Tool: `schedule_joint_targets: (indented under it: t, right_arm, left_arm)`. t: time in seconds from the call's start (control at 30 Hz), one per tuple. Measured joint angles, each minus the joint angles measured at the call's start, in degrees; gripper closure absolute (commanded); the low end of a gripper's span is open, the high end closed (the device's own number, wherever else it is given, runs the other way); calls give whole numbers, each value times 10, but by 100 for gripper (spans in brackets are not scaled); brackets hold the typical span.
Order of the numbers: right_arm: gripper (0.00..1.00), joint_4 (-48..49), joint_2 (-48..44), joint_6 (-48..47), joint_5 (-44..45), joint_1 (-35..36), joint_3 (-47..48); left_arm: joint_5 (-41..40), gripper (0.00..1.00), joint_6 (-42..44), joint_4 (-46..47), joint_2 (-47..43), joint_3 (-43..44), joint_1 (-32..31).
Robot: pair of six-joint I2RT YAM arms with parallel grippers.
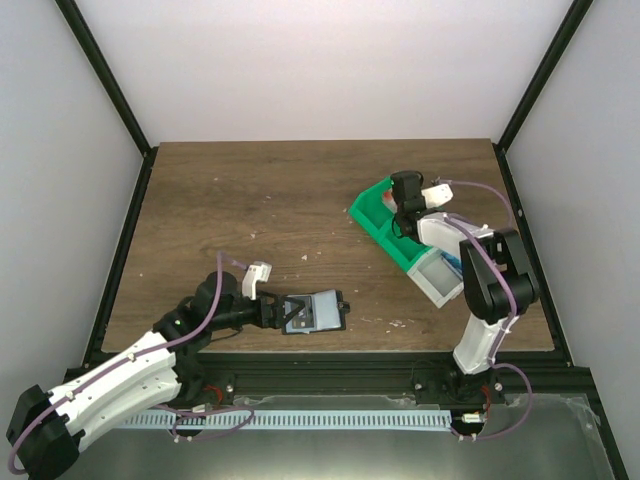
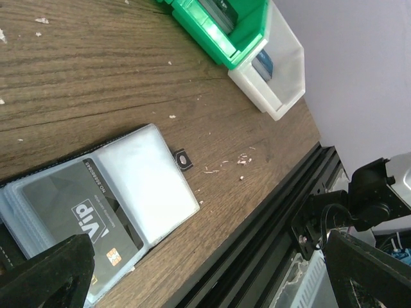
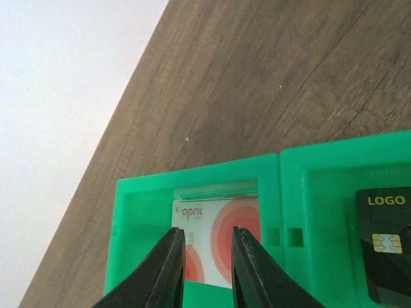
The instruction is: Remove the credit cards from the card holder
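The card holder (image 1: pixel 318 310) lies open near the table's front edge, pale blue-grey inside (image 2: pixel 151 173), with a small black tab (image 2: pixel 183 158). A dark credit card marked VIP (image 2: pixel 77 212) sits in one of its slots. My left gripper (image 1: pixel 288 314) stands wide open at the holder's left end, its fingers (image 2: pixel 45 276) holding nothing. My right gripper (image 3: pixel 207 234) hovers over the green tray (image 3: pixel 192 183), jaws slightly apart. A white credit card with red circles (image 3: pixel 199 212) lies in the compartment below them. A dark card marked LOGO (image 3: pixel 385 247) lies in the neighbouring compartment.
The green tray (image 1: pixel 372 208) sits at the right of the table, with a clear-white tray (image 1: pixel 440 278) touching its near end and holding a bluish item. The black frame rail (image 2: pixel 257 244) runs along the table's front edge. Small crumbs dot the wood.
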Motion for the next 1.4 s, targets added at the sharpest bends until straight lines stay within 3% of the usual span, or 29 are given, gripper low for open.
schedule_joint_targets:
  t: [0.3,0.53,0.67,0.77,0.8,0.9,1.03,1.1,1.4]
  right_arm:
    - [74,-45,-84,-50,-47,-8,0]
    - [72,-49,-183,-205,-204,-15,-33]
    - [72,-52,-257,-289,-330,-12,-95]
    - [71,-66,-316,-329,-402,-2,-153]
    - [72,-72,-339,-338,-424,2,-174]
    - [72,-88,-405,-350,-473,16,-231]
    - [73,-95,-470,-349,-525,39,-288]
    - [73,-94,-489,-342,-544,54,-315]
    - [75,-85,-490,-310,-577,134,-372]
  left_arm:
    - [-19,1,-9,-25,21,16,1]
    - [-20,1,-23,-26,35,21,5]
    - [-7,22,-42,-11,48,17,18]
    - [7,30,-59,15,60,1,26]
    - [10,36,-65,22,64,-4,27]
    - [15,71,-80,38,75,-20,28]
    - [8,84,-88,50,96,-25,30]
    - [3,100,-91,53,106,-25,31]
    - [-15,100,-103,87,166,-32,32]
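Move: From the right hand, above the tray's red-and-white card, the card holder lies about 28 cm back, 25 cm left and 9 cm down. The tray's black card is some 8 cm back and 6 cm right of that hand. From the left hand, the holder's middle is roughly 3 cm ahead, 5 cm right and 11 cm below; its VIP card is 3 cm ahead and 1 cm right. Right rises, sweeps some 30 cm back and left towards the card holder; left hand shuts, sinking 7 cm. ##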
